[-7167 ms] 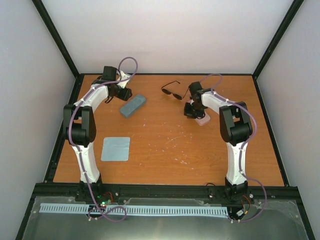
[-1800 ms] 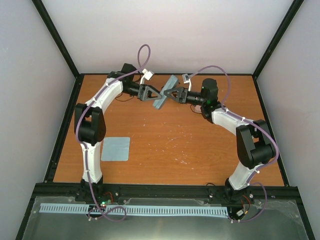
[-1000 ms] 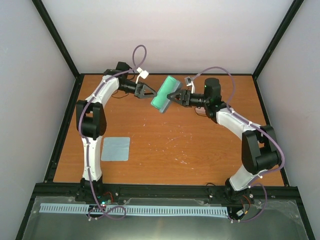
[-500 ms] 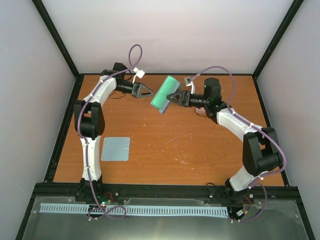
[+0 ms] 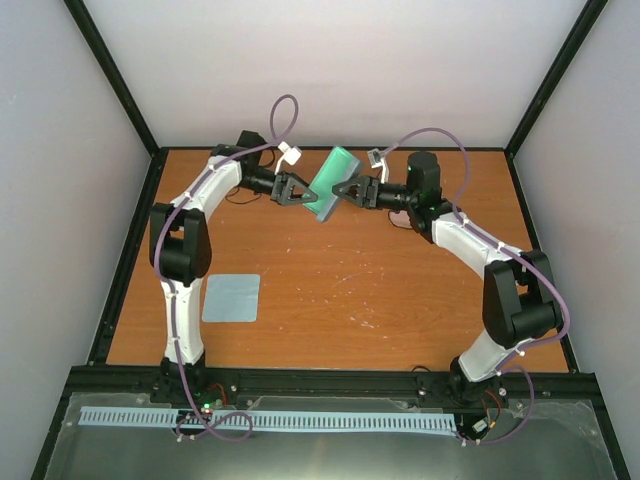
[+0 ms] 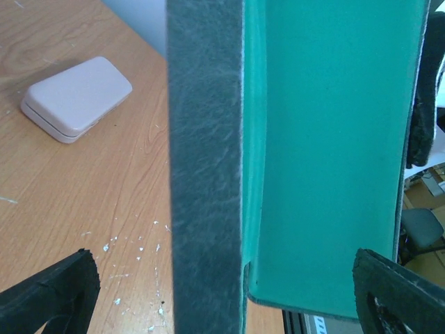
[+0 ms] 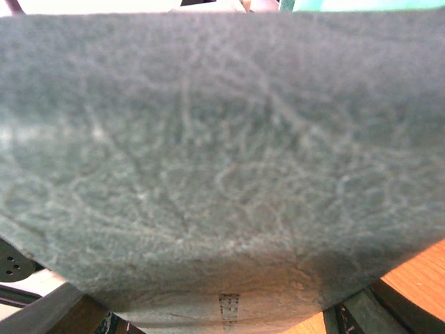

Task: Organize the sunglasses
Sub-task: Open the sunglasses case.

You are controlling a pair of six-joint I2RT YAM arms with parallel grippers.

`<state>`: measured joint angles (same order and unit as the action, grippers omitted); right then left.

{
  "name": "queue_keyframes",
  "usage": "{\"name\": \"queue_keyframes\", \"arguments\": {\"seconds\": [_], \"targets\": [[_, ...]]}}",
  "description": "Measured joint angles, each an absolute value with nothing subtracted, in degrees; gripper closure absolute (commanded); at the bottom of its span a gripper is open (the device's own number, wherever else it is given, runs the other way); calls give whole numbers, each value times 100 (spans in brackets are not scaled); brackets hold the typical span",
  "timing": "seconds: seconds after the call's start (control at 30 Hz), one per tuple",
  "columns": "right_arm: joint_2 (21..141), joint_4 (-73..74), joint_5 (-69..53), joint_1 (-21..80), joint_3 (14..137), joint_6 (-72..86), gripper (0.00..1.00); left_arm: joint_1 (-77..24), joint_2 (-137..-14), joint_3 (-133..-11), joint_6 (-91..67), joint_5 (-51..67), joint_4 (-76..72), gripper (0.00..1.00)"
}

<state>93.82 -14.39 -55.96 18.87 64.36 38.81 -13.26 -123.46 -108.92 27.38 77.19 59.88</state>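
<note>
No sunglasses show in any view. A blue-grey case (image 5: 330,181) hangs open in the air over the far middle of the table, its green lining (image 6: 334,153) facing up and toward the left arm. My right gripper (image 5: 351,191) is shut on its grey shell (image 7: 222,139), which fills the right wrist view. From the left, my left gripper (image 5: 291,189) stands open at the case. The grey edge (image 6: 205,174) of one half lies between its wide-spread fingertips (image 6: 52,299), with no visible contact.
A pink closed case (image 6: 76,97) lies on the wooden table (image 5: 400,300) beyond the left gripper. A light-blue square cloth (image 5: 231,298) lies at the near left. Black frame rails (image 5: 130,250) border the table.
My left gripper, which had drawn back to the left, has moved right again up to the open case. The right gripper, empty at first, now holds the case in the air.
</note>
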Motion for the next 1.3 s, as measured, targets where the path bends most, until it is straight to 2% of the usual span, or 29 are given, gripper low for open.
{"name": "queue_keyframes", "arguments": {"seconds": [0.07,0.1,0.13,0.17,0.2,0.23,0.37,0.4,0.47,0.57,0.6,0.73,0.87,1.0,1.13,1.3], "targets": [[9382,-1439,-5596,1890,6438,3881,61,-1369,-12348,-10888,2663,7708,5909,15],[9382,-1437,-5594,1890,6438,3881,61,-1396,-12348,-10890,2626,7706,5881,28],[9382,-1439,-5594,1890,6436,3881,61,-1424,-12348,-10897,2600,7708,5857,48],[9382,-1439,-5594,1890,6438,3879,61,-1444,-12348,-10914,2550,7708,5857,62],[9382,-1439,-5594,1890,6438,3881,60,-1455,-12350,-10932,2534,7703,5857,72],[9382,-1439,-5594,1890,6438,3881,60,-1459,-12355,-10956,2534,7697,5857,77],[9382,-1479,-5621,1890,6442,3881,57,-1459,-12355,-10993,2515,7642,5850,82],[9382,-1483,-5621,1896,6442,3881,56,-1459,-12355,-10995,2508,7634,5850,86],[9382,-1483,-5623,1896,6445,3881,49,-1459,-12355,-11004,2495,7594,5859,91],[9382,-1485,-5631,1900,6447,3876,10,-1459,-12355,-11065,2491,7463,5889,93],[9382,-1476,-5623,1898,6447,3868,1,-1459,-12355,-11120,2495,7413,5935,93],[9380,-1092,-5463,1879,6504,3581,0,-1459,-12355,-11493,2604,7109,6239,94],[9161,-281,-5175,1734,6440,3111,0,-1463,-12359,-12077,2998,6270,6755,94],[8409,738,-4713,1028,5946,2617,0,-1487,-12272,-12232,3605,5116,7048,96],[8009,1590,-4215,237,5881,2152,0,-1575,-11893,-11367,4351,3380,6969,98],[8278,2003,-4071,209,6099,1927,0,-1737,-11373,-9920,5085,1531,6300,99]]}}
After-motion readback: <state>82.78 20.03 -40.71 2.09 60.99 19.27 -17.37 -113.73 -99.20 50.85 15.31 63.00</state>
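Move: Right in front of the left gripper, whose open fingers straddle the edge of its nearer half, is the open grey sunglasses case: its middle is some 4 cm to the right and 1 cm ahead, level. From the right gripper, which still holds the case, that middle is about 3 cm left and 1 cm ahead. On the table, some 22 cm below, the sunglasses lie about 10 cm ahead and 8 cm right of the left hand; the pink case lies about 7 cm ahead and 17 cm right of the right hand. Ease the left gripper a centimetre right and shut it on the edge of the open grey case. Only then spread the right fingers, let go and draw that hand about 15 cm right, away from the case, sinking some 6 cm. With the left, carry the case roughly 10 cm left and 10 cm down, tipping the fingers towards the table by some 60 degrees. ##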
